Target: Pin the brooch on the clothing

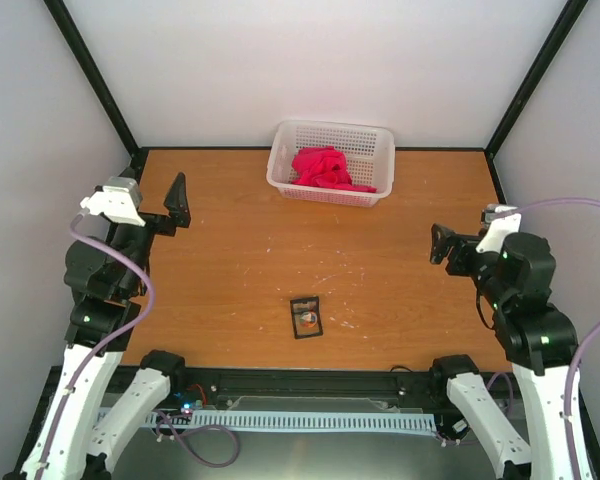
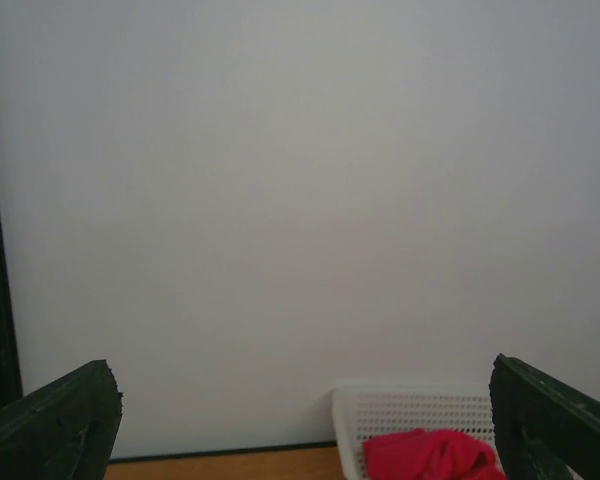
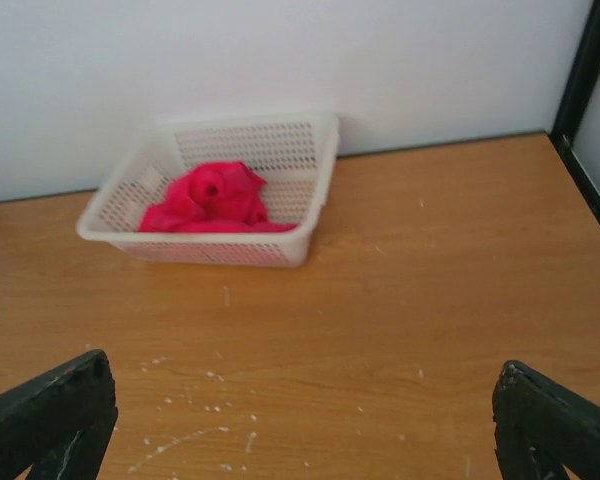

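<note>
The crimson-red T-shirt lies crumpled in a white perforated basket at the back of the table; it also shows in the right wrist view and at the bottom of the left wrist view. The tiny round brooch, pale with an orange-brown touch, sits inside a small black rectangular case near the front middle. My left gripper is raised at the left, open and empty. My right gripper is raised at the right, open and empty. Both are far from the brooch.
The wooden table carries small white scuffs around the middle. White walls and black frame posts enclose the back and sides. The basket stands against the back wall, right of centre.
</note>
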Controlling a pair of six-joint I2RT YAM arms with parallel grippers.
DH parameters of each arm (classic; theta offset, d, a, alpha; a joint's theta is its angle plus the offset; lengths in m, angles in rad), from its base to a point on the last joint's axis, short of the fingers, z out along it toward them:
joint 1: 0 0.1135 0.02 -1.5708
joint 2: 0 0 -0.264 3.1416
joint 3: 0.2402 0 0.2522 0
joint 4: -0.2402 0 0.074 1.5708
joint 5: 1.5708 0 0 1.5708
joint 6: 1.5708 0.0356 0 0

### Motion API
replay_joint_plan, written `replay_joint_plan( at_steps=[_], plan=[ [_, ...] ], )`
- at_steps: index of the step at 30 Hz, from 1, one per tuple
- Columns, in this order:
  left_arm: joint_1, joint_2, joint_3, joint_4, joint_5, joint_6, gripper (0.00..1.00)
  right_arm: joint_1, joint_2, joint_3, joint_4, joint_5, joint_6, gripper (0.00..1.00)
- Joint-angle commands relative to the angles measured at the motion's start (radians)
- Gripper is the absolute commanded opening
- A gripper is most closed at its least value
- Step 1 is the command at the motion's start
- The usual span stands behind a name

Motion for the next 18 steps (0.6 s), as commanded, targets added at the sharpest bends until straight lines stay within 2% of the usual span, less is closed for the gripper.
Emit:
replay_joint_plan(
  at_steps=[1, 6, 13, 16, 18],
  plan=[
    [0.056, 0.005, -0.045, 0.064, 0.0, -0.026, 1.0, -0.037, 0.049, -0.046, 0.017, 0.038, 0.029, 1.0],
    [0.094, 0.004, -0.098, 0.095, 0.007, -0.039, 1.0, -0.068, 0.104, -0.112, 0.039, -0.06, 0.048, 1.0],
    [0.115, 0.003, -0.138, 0.133, 0.014, -0.056, 1.0, -0.081, 0.239, -0.247, 0.088, -0.335, 0.107, 1.0],
    [0.119, 0.001, -0.146, 0.148, 0.023, -0.063, 1.0, -0.03, 0.293, -0.333, 0.154, -0.443, 0.163, 1.0],
    [0.121, 0.0, -0.15, 0.155, 0.024, -0.067, 1.0, 0.049, 0.331, -0.396, 0.219, -0.488, 0.221, 1.0]
  ],
)
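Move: The brooch, in its small black frame, lies on the table some 25 cm to the left of the right hand, about 7 cm back and 34 cm below. From that hand the pink clothing, bunched in the white basket, is roughly 28 cm ahead, 20 cm to the left and 31 cm below. The left hand has the same clothing about 27 cm ahead, 26 cm to the right and 42 cm below. The empty right hand plunges some 17 cm from its high pose towards the brooch, fingers wide open, easing about 4 cm forward and, after a slight drift right, swinging roughly 5 cm left as the wrist pitches the fingers about 30 degrees farther down, its left side rising a little and the hand turning slightly counter-clockwise. Meanwhile the left hand, also open and empty, sinks some 5 cm with a small shift forward and left, then settles high above the table, neither hand touching anything. ##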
